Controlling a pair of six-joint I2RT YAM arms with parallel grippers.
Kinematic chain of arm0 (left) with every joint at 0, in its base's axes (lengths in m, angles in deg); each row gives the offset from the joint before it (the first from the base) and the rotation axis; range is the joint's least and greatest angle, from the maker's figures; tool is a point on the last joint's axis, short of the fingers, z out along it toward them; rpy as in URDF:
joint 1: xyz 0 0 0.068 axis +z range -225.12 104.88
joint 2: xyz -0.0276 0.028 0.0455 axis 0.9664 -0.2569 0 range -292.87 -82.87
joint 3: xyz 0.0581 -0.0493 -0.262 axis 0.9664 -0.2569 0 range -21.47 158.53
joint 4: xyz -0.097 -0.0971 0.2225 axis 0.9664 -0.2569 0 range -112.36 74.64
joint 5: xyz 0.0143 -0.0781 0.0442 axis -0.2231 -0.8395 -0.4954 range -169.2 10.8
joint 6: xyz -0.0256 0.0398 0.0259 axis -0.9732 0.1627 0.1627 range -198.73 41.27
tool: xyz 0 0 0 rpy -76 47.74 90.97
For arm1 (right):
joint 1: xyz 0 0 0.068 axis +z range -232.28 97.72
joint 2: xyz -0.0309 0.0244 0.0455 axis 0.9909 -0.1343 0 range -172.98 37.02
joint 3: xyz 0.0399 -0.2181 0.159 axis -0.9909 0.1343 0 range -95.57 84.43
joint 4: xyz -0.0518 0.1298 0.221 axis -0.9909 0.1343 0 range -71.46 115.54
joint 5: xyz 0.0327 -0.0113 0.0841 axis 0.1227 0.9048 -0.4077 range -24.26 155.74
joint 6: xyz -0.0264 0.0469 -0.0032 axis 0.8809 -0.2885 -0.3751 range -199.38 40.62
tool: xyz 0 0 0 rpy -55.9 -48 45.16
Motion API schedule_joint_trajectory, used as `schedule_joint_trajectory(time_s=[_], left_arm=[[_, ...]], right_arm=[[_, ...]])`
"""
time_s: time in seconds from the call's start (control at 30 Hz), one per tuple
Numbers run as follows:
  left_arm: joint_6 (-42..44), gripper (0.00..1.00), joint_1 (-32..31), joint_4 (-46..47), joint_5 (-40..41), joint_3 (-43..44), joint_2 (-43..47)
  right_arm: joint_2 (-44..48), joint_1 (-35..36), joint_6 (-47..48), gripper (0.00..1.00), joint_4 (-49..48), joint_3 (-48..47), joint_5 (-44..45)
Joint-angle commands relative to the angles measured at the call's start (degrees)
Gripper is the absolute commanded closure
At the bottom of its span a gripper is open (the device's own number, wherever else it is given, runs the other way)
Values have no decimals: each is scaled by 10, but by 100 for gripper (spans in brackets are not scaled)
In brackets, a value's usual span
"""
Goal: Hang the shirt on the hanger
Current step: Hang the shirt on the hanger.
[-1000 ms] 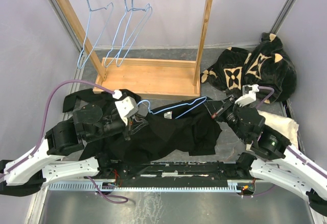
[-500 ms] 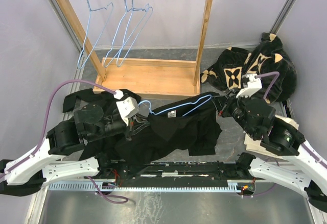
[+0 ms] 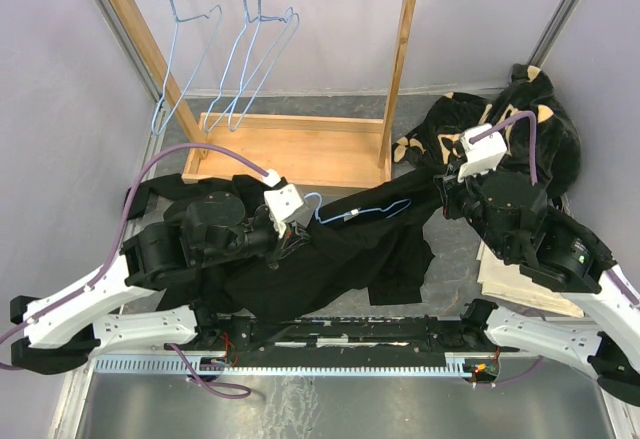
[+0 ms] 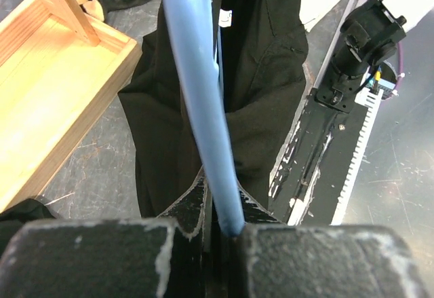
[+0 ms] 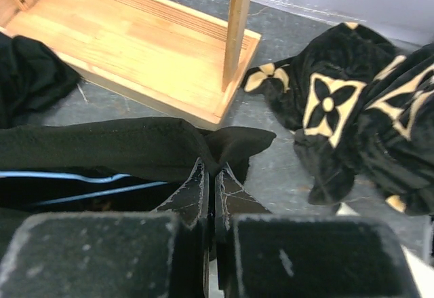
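The black shirt (image 3: 340, 259) hangs stretched between my two arms above the table, with the light-blue hanger (image 3: 372, 209) partly inside its collar. My left gripper (image 3: 303, 231) is shut on the hanger's wire (image 4: 203, 108), which runs up from between its fingertips (image 4: 220, 199). Beyond the wire are the shirt (image 4: 271, 74) and its white tag (image 4: 226, 18). My right gripper (image 3: 440, 195) is shut on a fold of the shirt's edge (image 5: 224, 145); its jaws (image 5: 211, 176) pinch the cloth. Two blue strands of the hanger (image 5: 68, 176) show under that cloth.
The wooden rack (image 3: 290, 149) stands at the back, with several blue hangers (image 3: 240, 49) on its bar. A black plush garment with tan flowers (image 3: 500, 129) lies at the back right. Another black garment (image 3: 160, 194) lies behind the left arm. Pale cloth (image 3: 520, 279) lies under the right arm.
The right gripper rose and the left one sank a little; the right one also moved toward the rack. The left one carried the hanger to the right; the right one pulled the shirt's edge back, stretching the cloth.
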Motion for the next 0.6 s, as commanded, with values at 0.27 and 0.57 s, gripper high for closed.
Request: schedule_joint_trajectory(time_s=[0.27, 0.57], left_arm=[[0, 97, -1, 13, 107, 36, -23], [64, 97, -1, 80, 116, 168, -102]], right_arm=[[-14, -10, 101, 100, 9, -75, -165], [-61, -10, 63, 100, -49, -156, -330]])
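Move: My left hand holds the hanger by its neck and my right pinches the shirt's far edge, the cloth stretched between. From my right hand the hanger neck is about 24 cm left, 9 back, roughly level; the hanger's free tip is 6 left, 2 back, slightly lower. The rack's right post foot stands 17 ahead, 8 left, 26 below. From my left hand the pinched edge is 24 right, 9 ahead, level; the shirt's tag 8 right, 4 ahead. I let the stretched cloth come slack by bringing my hands together. Still pinching the shirt's edge, my right hand first lifts a little, then swings left about 6 cm, drawing back and rising some 3 cm each, and turns roughly 25 degrees counter-clockwise. My left hand keeps the hanger and pushes it forward about 4 cm, rising late and turning slightly counter-clockwise. ##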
